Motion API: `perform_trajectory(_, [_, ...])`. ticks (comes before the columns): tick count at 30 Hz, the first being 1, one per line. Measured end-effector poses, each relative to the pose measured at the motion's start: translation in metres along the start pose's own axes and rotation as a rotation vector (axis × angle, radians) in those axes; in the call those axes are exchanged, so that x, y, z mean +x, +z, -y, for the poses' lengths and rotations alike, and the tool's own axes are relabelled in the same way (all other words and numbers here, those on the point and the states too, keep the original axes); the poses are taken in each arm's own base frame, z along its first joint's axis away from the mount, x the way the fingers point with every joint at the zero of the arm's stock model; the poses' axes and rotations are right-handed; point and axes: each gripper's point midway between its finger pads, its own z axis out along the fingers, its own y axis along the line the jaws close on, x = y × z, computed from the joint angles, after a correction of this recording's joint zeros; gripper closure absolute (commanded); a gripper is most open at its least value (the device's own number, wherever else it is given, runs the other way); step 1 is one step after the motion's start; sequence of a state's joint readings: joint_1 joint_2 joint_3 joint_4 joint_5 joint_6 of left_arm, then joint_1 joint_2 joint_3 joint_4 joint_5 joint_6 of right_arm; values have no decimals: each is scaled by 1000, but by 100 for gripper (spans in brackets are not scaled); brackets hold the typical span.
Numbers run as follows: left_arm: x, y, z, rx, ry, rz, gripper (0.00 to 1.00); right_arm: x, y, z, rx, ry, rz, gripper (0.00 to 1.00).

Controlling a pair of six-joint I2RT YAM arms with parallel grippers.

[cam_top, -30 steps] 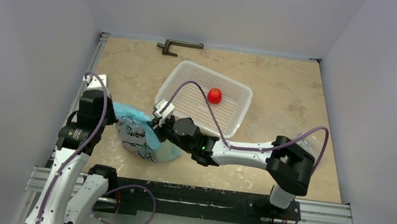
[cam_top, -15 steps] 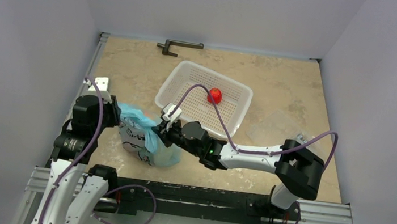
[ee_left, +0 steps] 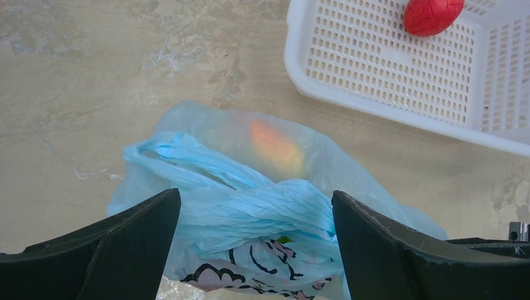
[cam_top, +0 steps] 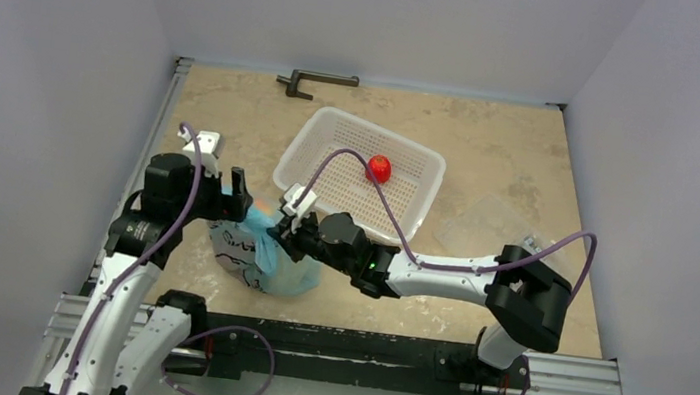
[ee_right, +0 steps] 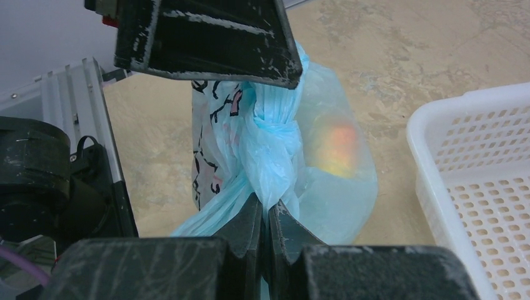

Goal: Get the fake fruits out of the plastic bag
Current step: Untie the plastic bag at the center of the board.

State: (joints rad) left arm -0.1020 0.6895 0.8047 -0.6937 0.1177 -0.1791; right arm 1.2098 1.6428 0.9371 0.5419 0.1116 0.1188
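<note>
The light blue plastic bag (cam_top: 264, 252) with a pink-and-white cartoon print lies on the table between my arms. My right gripper (cam_top: 279, 232) is shut on its twisted handles (ee_right: 272, 147), seen close up in the right wrist view (ee_right: 267, 209). An orange-yellow fake fruit (ee_left: 275, 147) glows through the thin film (ee_right: 337, 150); the other fruits are hidden inside. My left gripper (ee_left: 255, 195) hangs open just above the bag (ee_left: 250, 206), its fingers (ee_left: 125, 237) wide on either side and touching nothing.
A white perforated basket (cam_top: 333, 140) holding a small red fruit (cam_top: 379, 168) stands just beyond the bag. A dark metal bracket (cam_top: 315, 80) lies at the back wall. A clear box (cam_top: 489, 225) sits to the right. The aluminium rail (cam_top: 338, 347) runs along the near edge.
My left gripper has opened, let go of the bag and swung right over it. The right gripper keeps its grip on the handles.
</note>
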Motion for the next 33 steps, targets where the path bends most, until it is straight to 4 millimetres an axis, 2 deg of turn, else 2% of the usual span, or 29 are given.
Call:
perform_trajectory(7, [15, 16, 11, 38, 40, -101, 24, -1, 2, -4, -20, 0, -4, 100])
perform_trajectory(8, [17, 17, 12, 42, 45, -111, 29, -2, 2, -4, -21, 0, -4, 100])
perform_trajectory(11, [18, 18, 12, 45, 54, -120, 52, -2, 2, -4, -21, -2, -6, 100])
perform_trajectory(15, [15, 14, 9, 25, 69, -116, 77, -5, 3, -4, -16, -3, 2, 100])
perform_trajectory(17, [13, 11, 5, 1, 70, -102, 99, -8, 3, -2, -6, -2, 9, 100])
perform_trajectory(24, [0, -12, -24, -180, 43, 7, 100, -11, 4, 3, 33, 39, 24, 100])
perform_trajectory(29, [-12, -45, -56, -384, -50, 146, 100, -5, -9, 10, 87, 176, 40, 100])
perform_trajectory(33, [-19, -70, -65, -437, -124, 268, 100, -15, -21, 6, 78, 303, 91, 100])
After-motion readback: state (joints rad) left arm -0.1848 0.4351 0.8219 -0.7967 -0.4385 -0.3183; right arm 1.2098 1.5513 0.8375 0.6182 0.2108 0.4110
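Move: The blue bag's twisted neck hangs just under the open left fingers, about 1 cm ahead, 2 cm to the right and 2 cm below. From the right hand, which already pinches its other end, that stretch is roughly 6 cm left and 4 cm ahead, level. Of the left hand, the orange fruit inside is some 4 cm ahead, 4 cm right, 10 cm below; the white basket's middle 12 cm ahead, 23 cm right, 14 cm below. The bag's neck is taken by the left hand, which dips about 3 cm down and right onto it, shuts its fingers, then hauls its pinch some 10 cm left, rising and drawing back, with a counter-clockwise turn of about 30 degrees. The right hand keeps its own pinch nearly still, then at the end tugs a little to the right and up, tilting. ##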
